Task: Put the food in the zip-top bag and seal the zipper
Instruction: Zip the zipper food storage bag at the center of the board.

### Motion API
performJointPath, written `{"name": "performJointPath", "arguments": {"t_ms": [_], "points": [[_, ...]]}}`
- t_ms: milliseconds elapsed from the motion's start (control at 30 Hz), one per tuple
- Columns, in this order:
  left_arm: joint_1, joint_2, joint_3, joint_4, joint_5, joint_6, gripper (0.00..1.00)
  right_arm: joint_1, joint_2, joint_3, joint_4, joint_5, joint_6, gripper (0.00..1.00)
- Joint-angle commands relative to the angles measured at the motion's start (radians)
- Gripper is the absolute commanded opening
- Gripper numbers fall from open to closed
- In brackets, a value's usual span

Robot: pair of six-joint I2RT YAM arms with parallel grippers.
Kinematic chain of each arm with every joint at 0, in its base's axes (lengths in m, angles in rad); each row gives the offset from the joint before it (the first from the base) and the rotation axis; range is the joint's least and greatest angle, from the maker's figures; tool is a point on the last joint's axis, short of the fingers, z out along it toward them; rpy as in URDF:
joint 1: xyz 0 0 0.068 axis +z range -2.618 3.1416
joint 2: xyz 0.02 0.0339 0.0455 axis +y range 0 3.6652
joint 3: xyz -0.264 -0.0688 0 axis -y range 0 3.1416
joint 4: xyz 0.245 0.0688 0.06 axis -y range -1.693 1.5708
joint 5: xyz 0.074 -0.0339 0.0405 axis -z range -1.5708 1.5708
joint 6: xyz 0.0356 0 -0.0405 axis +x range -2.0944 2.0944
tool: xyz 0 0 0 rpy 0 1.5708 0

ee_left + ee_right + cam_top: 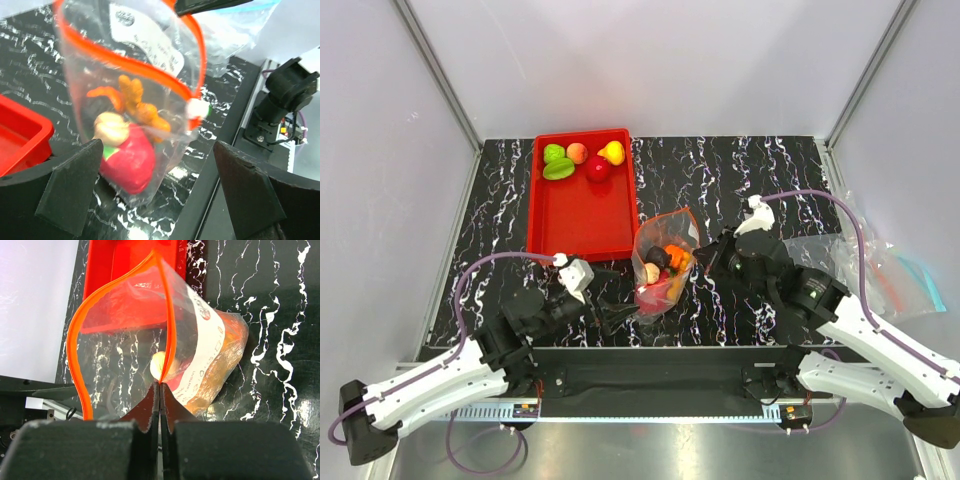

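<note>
The zip-top bag [663, 268] hangs upright near the table's front middle, with its mouth gaping. My right gripper [161, 386] is shut on the orange-red zipper [170, 315], pinching one side of the strip from the right [700, 256]. Inside the bag lie food pieces: a red one [127, 161], an orange one [136, 100] and a cream one [111, 127]. My left gripper [160, 195] stands open just left of the bag's bottom [617, 316], holding nothing. More food sits in the red tray [582, 215]: green [558, 166], peach [577, 152], yellow [612, 152] and red [598, 168] pieces.
The red tray lies at the back left, close behind the bag. Spare clear bags [860, 250], one blue-tinted [920, 282], lie off the table's right edge. A metal rail [660, 408] runs along the near edge by both arm bases.
</note>
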Motion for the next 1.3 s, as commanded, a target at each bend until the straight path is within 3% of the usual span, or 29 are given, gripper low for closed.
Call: {"name": "performJointPath", "arguments": {"t_ms": [0, 633, 833, 867, 900, 967, 1033, 1267], "points": [[-0.014, -0.008, -0.011, 0.173, 0.042, 0.039, 0.99, -0.007, -0.027, 0.024, 0.049, 0.029, -0.010, 0.01], [-0.056, 0.081, -0.030, 0.240, 0.021, 0.093, 0.98, -0.007, -0.022, 0.028, 0.063, 0.014, -0.003, 0.01], [-0.057, 0.171, 0.019, 0.248, 0.013, 0.127, 0.75, -0.006, -0.024, 0.028, 0.061, 0.014, -0.003, 0.01], [-0.056, 0.198, 0.039, 0.236, 0.016, 0.139, 0.68, -0.006, -0.022, 0.028, 0.061, 0.014, -0.003, 0.01], [-0.056, 0.211, 0.050, 0.231, 0.019, 0.142, 0.45, -0.007, -0.022, 0.029, 0.060, 0.012, -0.001, 0.01], [-0.056, 0.232, 0.061, 0.230, 0.011, 0.145, 0.29, -0.007, -0.025, 0.031, 0.055, 0.012, 0.001, 0.01], [-0.056, 0.239, 0.061, 0.244, 0.013, 0.145, 0.19, -0.006, -0.028, 0.031, 0.055, 0.015, 0.001, 0.01], [-0.056, 0.233, 0.062, 0.271, 0.010, 0.148, 0.00, -0.007, -0.033, 0.037, 0.026, 0.032, 0.002, 0.03]]}}
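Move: The white zipper slider, at the near-left corner of the bag's open mouth, is about 5 cm to the right of the open left fingers, level fore and aft and some 2 cm lower. The food in the bag lies about 5 cm ahead of the left hand, 7 cm right and 11 cm below; the red tray's middle is roughly 24 cm ahead, 13 cm left and 18 cm below. From the right hand, holding the mouth's far corner, the slider is about 12 cm left, 8 cm back and 6 cm lower. The left hand, fingers wide open and pointing mostly to the robot's right, first backs off and rises about 1.5 cm while edging right and swinging some 5 degrees clockwise, then comes forward again, further right and down about 3.5 cm onto the zipper corner, its fingers shutting fully on the way down to pinch the thin end of the orange zipper right beside the white slider. The right hand stays in place and keeps its closed pinch on the far corner of the mouth, holding the bag up. ##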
